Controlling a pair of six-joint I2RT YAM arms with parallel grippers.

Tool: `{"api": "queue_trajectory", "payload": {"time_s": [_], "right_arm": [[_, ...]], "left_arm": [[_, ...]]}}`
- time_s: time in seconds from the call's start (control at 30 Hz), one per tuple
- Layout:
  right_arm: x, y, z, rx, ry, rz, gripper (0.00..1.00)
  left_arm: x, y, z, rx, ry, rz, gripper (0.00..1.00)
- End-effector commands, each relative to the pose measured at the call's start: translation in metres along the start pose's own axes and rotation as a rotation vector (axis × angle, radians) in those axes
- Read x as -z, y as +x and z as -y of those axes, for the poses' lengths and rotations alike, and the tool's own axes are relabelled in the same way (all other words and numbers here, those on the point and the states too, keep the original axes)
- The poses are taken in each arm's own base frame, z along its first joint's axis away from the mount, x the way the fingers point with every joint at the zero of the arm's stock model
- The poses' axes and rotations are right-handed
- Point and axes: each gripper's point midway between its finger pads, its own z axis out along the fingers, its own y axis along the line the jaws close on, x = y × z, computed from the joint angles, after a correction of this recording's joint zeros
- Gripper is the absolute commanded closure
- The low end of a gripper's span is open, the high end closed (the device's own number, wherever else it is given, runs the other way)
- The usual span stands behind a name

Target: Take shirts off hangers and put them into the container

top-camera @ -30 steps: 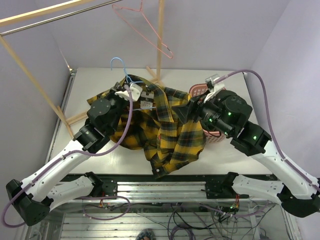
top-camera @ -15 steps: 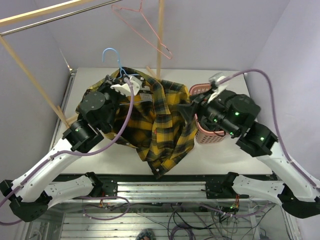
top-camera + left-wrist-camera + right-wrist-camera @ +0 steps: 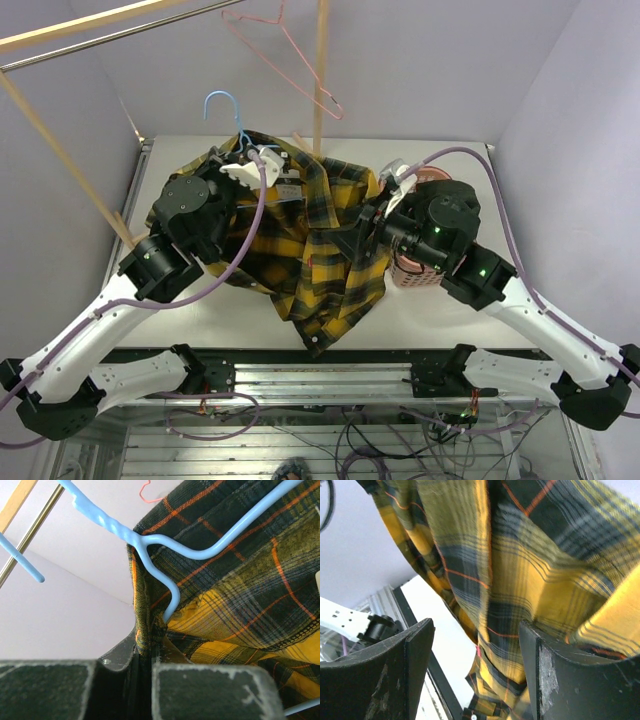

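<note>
A yellow-and-black plaid shirt (image 3: 320, 250) hangs lifted above the table, still on a light blue hanger (image 3: 222, 100) whose hook sticks up behind it. My left gripper (image 3: 262, 172) is shut on the shirt's edge by the collar; in the left wrist view the fabric (image 3: 142, 630) is pinched between the jaws beside the blue hanger wire (image 3: 170, 545). My right gripper (image 3: 372, 215) stands open against the shirt's right side. The right wrist view shows the cloth (image 3: 520, 580) hanging in front of the spread fingers (image 3: 405, 665). The pink container (image 3: 412, 275) is mostly hidden behind the right arm.
An empty pink hanger (image 3: 290, 50) hangs from the rail (image 3: 100, 35) at the back. A wooden post (image 3: 320, 70) rises behind the shirt, and slanted wooden struts (image 3: 60, 140) stand at the left. The shirt's tail reaches the table's front edge (image 3: 320, 345).
My left arm has raised the shirt and hanger up and to the left. The right gripper has shifted a little left beside the shirt, jaws slightly narrower.
</note>
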Motion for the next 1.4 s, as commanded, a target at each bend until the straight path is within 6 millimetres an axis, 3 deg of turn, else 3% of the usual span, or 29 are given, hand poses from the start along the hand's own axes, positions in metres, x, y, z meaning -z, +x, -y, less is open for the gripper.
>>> {"api": "queue_trajectory", "payload": {"time_s": [0.0,0.2,0.3,0.37,0.47,0.77,0.93,1.17,1.37], "right_arm": [[-0.008,-0.015,-0.013,-0.011,-0.068,0.081,0.32],[-0.028,0.000,-0.014,-0.031,-0.088,0.050,0.38],[-0.035,0.007,-0.015,-0.041,-0.091,0.040,0.47],[-0.036,0.007,-0.016,-0.046,-0.095,0.041,0.62],[-0.032,-0.002,-0.015,-0.045,-0.076,0.056,0.99],[0.027,-0.059,0.013,0.038,0.158,0.124,1.00],[0.065,-0.090,0.044,0.110,0.374,0.151,1.00],[0.105,-0.125,0.084,0.205,0.679,0.164,1.00],[0.129,-0.141,0.108,0.253,0.890,0.151,1.00]], "left_arm": [[0.004,-0.016,-0.017,0.057,-0.029,0.044,0.93],[0.005,-0.019,-0.013,0.077,-0.015,0.056,0.93],[0.004,-0.020,-0.011,0.079,-0.009,0.058,0.93],[0.003,-0.020,-0.008,0.076,-0.004,0.058,0.93],[0.000,-0.014,-0.002,0.057,-0.004,0.038,0.93],[-0.006,0.017,0.031,-0.001,0.013,-0.041,0.93],[-0.001,0.031,0.037,-0.018,0.014,-0.045,0.93],[0.017,0.045,0.018,-0.037,-0.035,-0.053,0.93],[0.039,0.045,-0.022,-0.034,-0.110,-0.048,0.93]]}}
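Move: The plaid shirt's free side, where the open right fingers will close, lies about 4 cm left of them, 1 cm ahead and 2 cm below. The blue hanger's neck is roughly 20 cm left of the right hand, 10 cm ahead and 9 cm higher; the container stands some 19 cm right, 14 cm ahead and 28 cm below. From the left hand, still gripping the shirt's other shoulder, that free side lies about 20 cm right, 8 cm back and 10 cm below. The plaid shirt's free side is reached by the right hand with a small move left and down, pinched as the fingers shut, then drawn right some 14 cm and up about 11 cm, a little forward late on, the wrist turning clockwise until the fingers point mostly forward. The left hand keeps its hold on the other shoulder, sinks about 7 cm, then rises partway and eases back. ##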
